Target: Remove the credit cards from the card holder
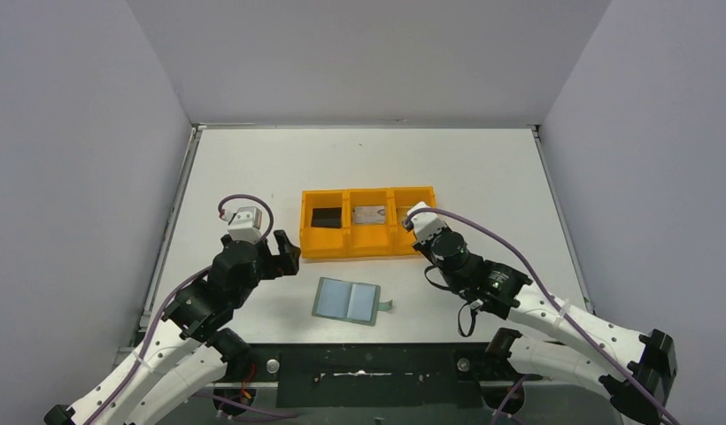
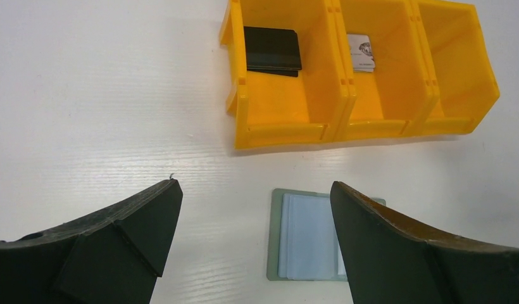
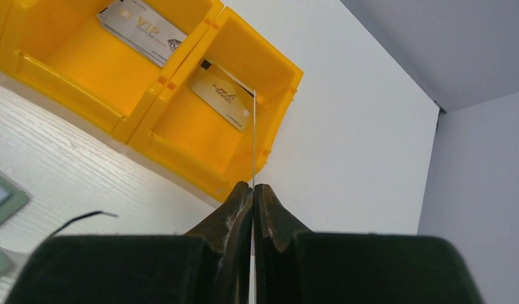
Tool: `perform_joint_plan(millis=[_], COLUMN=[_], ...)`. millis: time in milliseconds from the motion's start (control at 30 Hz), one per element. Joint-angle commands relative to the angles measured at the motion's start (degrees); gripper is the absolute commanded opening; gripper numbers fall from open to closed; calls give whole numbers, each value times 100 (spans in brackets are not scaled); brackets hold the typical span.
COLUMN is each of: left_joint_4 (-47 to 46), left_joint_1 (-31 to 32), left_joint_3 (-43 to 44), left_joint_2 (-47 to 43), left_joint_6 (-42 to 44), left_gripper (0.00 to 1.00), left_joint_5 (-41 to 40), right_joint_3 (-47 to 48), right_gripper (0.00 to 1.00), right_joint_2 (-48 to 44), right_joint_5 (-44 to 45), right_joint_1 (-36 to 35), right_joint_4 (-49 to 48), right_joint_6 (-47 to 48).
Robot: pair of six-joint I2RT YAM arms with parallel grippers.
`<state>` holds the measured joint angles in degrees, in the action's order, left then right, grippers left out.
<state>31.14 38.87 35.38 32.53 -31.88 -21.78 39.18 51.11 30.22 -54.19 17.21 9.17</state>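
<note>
The card holder (image 1: 347, 300) lies open on the table, pale blue pockets up (image 2: 304, 235). A black credit card (image 2: 272, 49) lies in the orange tray's left compartment and a silvery one (image 3: 142, 28) in the middle compartment. My right gripper (image 3: 252, 185) is over the right compartment (image 1: 413, 228), shut on a thin card seen edge-on (image 3: 252, 139). A tan-brown card face (image 3: 220, 95) shows in that compartment beside that edge. Left of the tray, my left gripper (image 2: 255, 185) hangs open and empty (image 1: 287, 251), above the card holder's left side.
The orange three-compartment tray (image 1: 324, 243) stands mid-table just behind the card holder. Bare white table surrounds both, with grey walls on three sides. The card holder's small tab (image 1: 388, 305) sticks out to the right.
</note>
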Motion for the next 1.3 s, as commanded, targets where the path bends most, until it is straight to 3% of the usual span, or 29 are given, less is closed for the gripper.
perform_joint_plan(millis=[0, 267, 433, 800, 1267], left_joint_4=[-55, -57, -81, -94, -90], left_joint_1=[-28, -32, -41, -92, -155], left_joint_3=[93, 99, 92, 94, 108], left_joint_2=[3, 85, 104, 212, 268], left_joint_6=[33, 41, 41, 61, 68], left_gripper=[89, 90, 90, 90, 90], left_joint_5=[-179, -94, -89, 5, 40], right_joint_3=[405, 824, 1099, 1498, 1663], right_gripper=[0, 0, 0, 0, 0], right_joint_2=[-22, 569, 1148, 2261, 3260], right_joint_5=[-807, -2559, -3546, -3401, -3508], right_joint_1=[477, 1636, 1884, 2026, 2252], right_joint_4=[-224, -32, 300, 288, -342], right_joint_6=[1163, 2115, 2766, 3954, 4660])
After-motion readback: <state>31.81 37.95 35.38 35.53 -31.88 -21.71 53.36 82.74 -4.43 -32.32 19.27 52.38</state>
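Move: The right hand already holds a credit card; the box's right compartment, where the card is going, lies about 12 cm ahead, 2 cm left and 15 cm below. The box's middle compartment stands 12 cm to the left of that one and level with it. The empty card holder is some 9 cm back and 16 cm left of the right hand. From the left hand, the right compartment is roughly 15 cm ahead, 29 cm right. Keeping the card pinched, the right hand goes forward 9 cm, then lowers towards the right compartment, turning counter-clockwise. ##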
